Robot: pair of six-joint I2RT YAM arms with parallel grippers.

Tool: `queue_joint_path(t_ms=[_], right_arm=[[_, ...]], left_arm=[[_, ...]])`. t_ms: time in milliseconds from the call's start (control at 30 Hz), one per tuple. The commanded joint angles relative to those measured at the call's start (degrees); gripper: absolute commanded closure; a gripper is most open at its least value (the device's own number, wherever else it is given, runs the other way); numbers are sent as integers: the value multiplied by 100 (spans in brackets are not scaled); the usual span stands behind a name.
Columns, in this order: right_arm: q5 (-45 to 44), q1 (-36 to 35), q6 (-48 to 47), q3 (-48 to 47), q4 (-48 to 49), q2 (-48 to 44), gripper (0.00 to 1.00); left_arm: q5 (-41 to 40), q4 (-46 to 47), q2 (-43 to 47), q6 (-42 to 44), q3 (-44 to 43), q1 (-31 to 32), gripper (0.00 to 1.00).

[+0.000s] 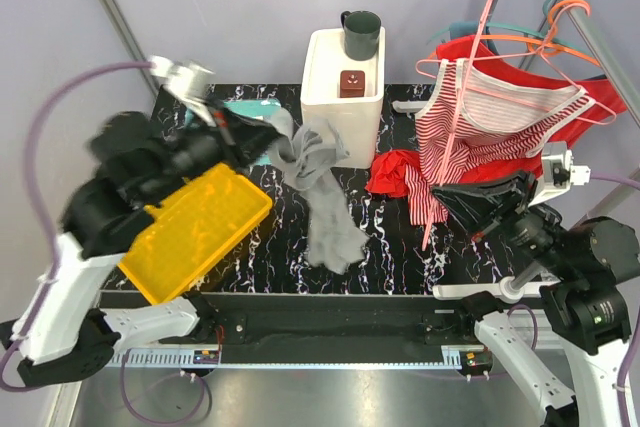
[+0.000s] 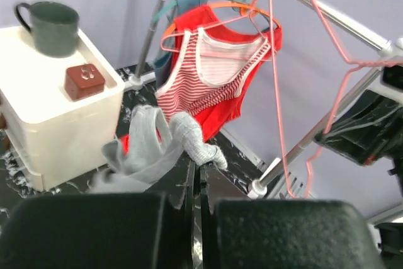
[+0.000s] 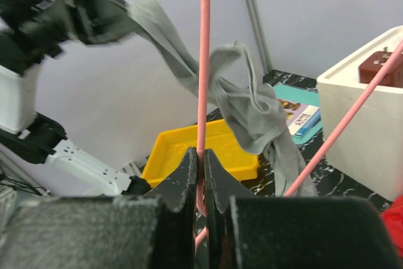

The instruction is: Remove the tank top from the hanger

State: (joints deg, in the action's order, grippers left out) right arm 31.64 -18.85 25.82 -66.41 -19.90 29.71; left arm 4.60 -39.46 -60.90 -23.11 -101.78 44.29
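A grey tank top [image 1: 325, 197] hangs from my left gripper [image 1: 272, 137], which is shut on one end of it; its lower end hangs above the black marbled table [image 1: 400, 257]. In the left wrist view the fabric [image 2: 151, 149] bunches at the closed gripper [image 2: 200, 163]. My right gripper [image 1: 452, 197] is shut on the thin wire of a bare pink hanger [image 1: 458, 127], held upright to the right of the tank top. The wire [image 3: 201, 61] passes between the closed right gripper [image 3: 203, 155], with the grey tank top [image 3: 252, 111] behind it, apart from it.
A white box [image 1: 340, 97] at the back carries a dark mug [image 1: 362, 33] and a small brown box [image 1: 351, 82]. A yellow tray [image 1: 200, 227] lies at left. A striped top [image 1: 490, 112] and red garments [image 1: 395, 172] hang from the rack at right.
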Motion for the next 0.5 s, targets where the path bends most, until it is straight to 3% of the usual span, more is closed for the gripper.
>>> queue_joint_path(t_ms=[0, 33, 133, 467], right_arm=[[273, -31, 388, 111, -216, -194, 100], [290, -31, 397, 120, -259, -229, 100], [282, -31, 406, 85, -479, -308, 100], [422, -40, 643, 119, -945, -589, 100]], left_arm=[[839, 533, -291, -421, 1930, -17, 100], [1032, 1041, -256, -544, 2595, -8, 100], [1017, 1563, -211, -800, 3459, 0, 100], [217, 1600, -677, -747, 4359, 0, 100]])
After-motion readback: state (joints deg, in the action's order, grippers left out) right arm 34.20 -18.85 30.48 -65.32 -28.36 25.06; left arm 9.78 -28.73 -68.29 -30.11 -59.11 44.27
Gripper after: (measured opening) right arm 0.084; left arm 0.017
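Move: The tank top already hangs from my left hand. Its place is the bare marble beside the yellow bin, about 43 cm below this hand, 2 cm ahead and 4 cm to its right. The yellow bin's middle lies some 25 cm left and 2 cm ahead; the white box stands about 28 cm ahead and 10 cm right, the red cloth 20 cm ahead and 24 cm right. From my right hand, that bare spot is roughly 20 cm left, 8 cm ahead and 39 cm down. I swing my left hand fast and steeply down, some 32 cm, towards the marble between the yellow bin and the red cloth, drifting about 5 cm right and tipping the fingers down some 40 degrees; they stay shut on the tank top. My right hand keeps its pinch on the empty pink hanger and eases about 3 cm back and as much down. ##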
